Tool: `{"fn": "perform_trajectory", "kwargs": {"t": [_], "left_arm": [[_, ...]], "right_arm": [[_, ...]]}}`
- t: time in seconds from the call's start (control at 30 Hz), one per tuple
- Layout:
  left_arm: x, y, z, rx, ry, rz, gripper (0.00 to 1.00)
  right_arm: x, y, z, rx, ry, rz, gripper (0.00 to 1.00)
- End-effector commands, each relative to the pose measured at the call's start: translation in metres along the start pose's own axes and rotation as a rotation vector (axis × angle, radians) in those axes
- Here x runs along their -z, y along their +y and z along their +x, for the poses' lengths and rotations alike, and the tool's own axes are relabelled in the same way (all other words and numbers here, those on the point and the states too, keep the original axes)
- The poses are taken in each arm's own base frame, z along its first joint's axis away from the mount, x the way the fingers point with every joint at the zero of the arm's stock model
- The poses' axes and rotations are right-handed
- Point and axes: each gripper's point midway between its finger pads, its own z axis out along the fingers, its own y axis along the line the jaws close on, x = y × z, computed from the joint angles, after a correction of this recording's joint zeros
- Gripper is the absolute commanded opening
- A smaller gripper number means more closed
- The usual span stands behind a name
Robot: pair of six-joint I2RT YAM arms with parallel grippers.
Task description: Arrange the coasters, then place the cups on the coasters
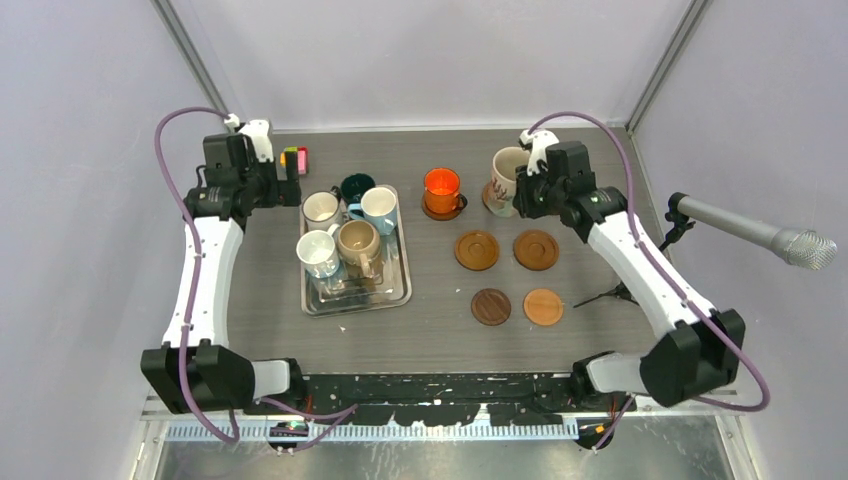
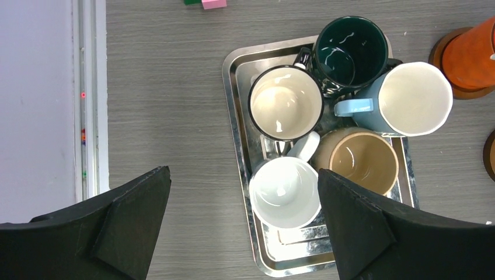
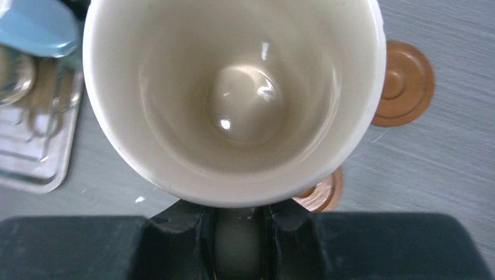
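My right gripper (image 3: 236, 239) is shut on the handle of a beige cup (image 3: 233, 99), upright in the air above the table; the beige cup is not yet over the back brown coaster (image 3: 324, 192). From above, that cup (image 1: 508, 178) is at the back right, next to an orange cup (image 1: 441, 188) standing on a coaster (image 1: 443, 211). Several bare coasters lie in front: two brown (image 1: 477, 250) (image 1: 537, 250), one dark (image 1: 491, 307), one orange-tan (image 1: 543, 307). My left gripper (image 2: 243, 175) hangs open above the tray's left rim, over a white cup (image 2: 284, 192).
A silver tray (image 2: 233, 105) holds a black-rimmed cream cup (image 2: 286, 104), a dark green cup (image 2: 349, 49), a light blue cup (image 2: 411, 99) and a tan cup (image 2: 362, 160). Small coloured blocks (image 1: 297, 158) sit at the back left. A microphone (image 1: 790, 242) juts in from the right.
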Motion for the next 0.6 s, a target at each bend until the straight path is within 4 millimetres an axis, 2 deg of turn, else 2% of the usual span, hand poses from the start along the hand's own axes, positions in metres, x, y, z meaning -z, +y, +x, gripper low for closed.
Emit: {"fn": "perform_trajectory", "kwargs": {"t": [0.0,0.13,0.23,0.57], "left_arm": [[0.001,0.000,-0.021,0.006,-0.035,0.011,1.00],[-0.002,0.000,-0.027,0.007,-0.034,0.012,1.00],[-0.001,0.001,-0.030,0.005,-0.034,0.011,1.00],[-0.001,0.004,-0.032,-0.015,-0.025,-0.001,1.00]], "right_arm": [[-0.024,-0.029,-0.069,0.081,-0.256,0.067,0.00],[-0.057,-0.054,-0.083,0.088,-0.338,0.103,0.00],[-0.073,-0.062,-0.090,0.084,-0.387,0.105,0.00],[-0.114,-0.067,-0.072,0.128,-0.389,0.079,0.00]]}}
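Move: The empty middle coaster of the far row, where the held beige cup is headed, lies about 16 cm ahead of the right hand, in line with it sideways and some 20 cm below. The orange cup stands 14 cm to the left of that coaster and 2 cm nearer; the far-right coaster lies 11 cm to its right, level with it. A nearer coaster is 2 cm ahead of the hand and 6 cm right. From the left hand, the middle coaster is about 15 cm ahead, 47 cm right and 23 cm below. The beige cup, still pinched at its handle by the right gripper, is carried forward about 11 cm and lowered about 9 cm towards the middle far coaster, with a slight drift to the right early on. The descent eases off at the end; the fingers keep their hold and tip up a few degrees. ##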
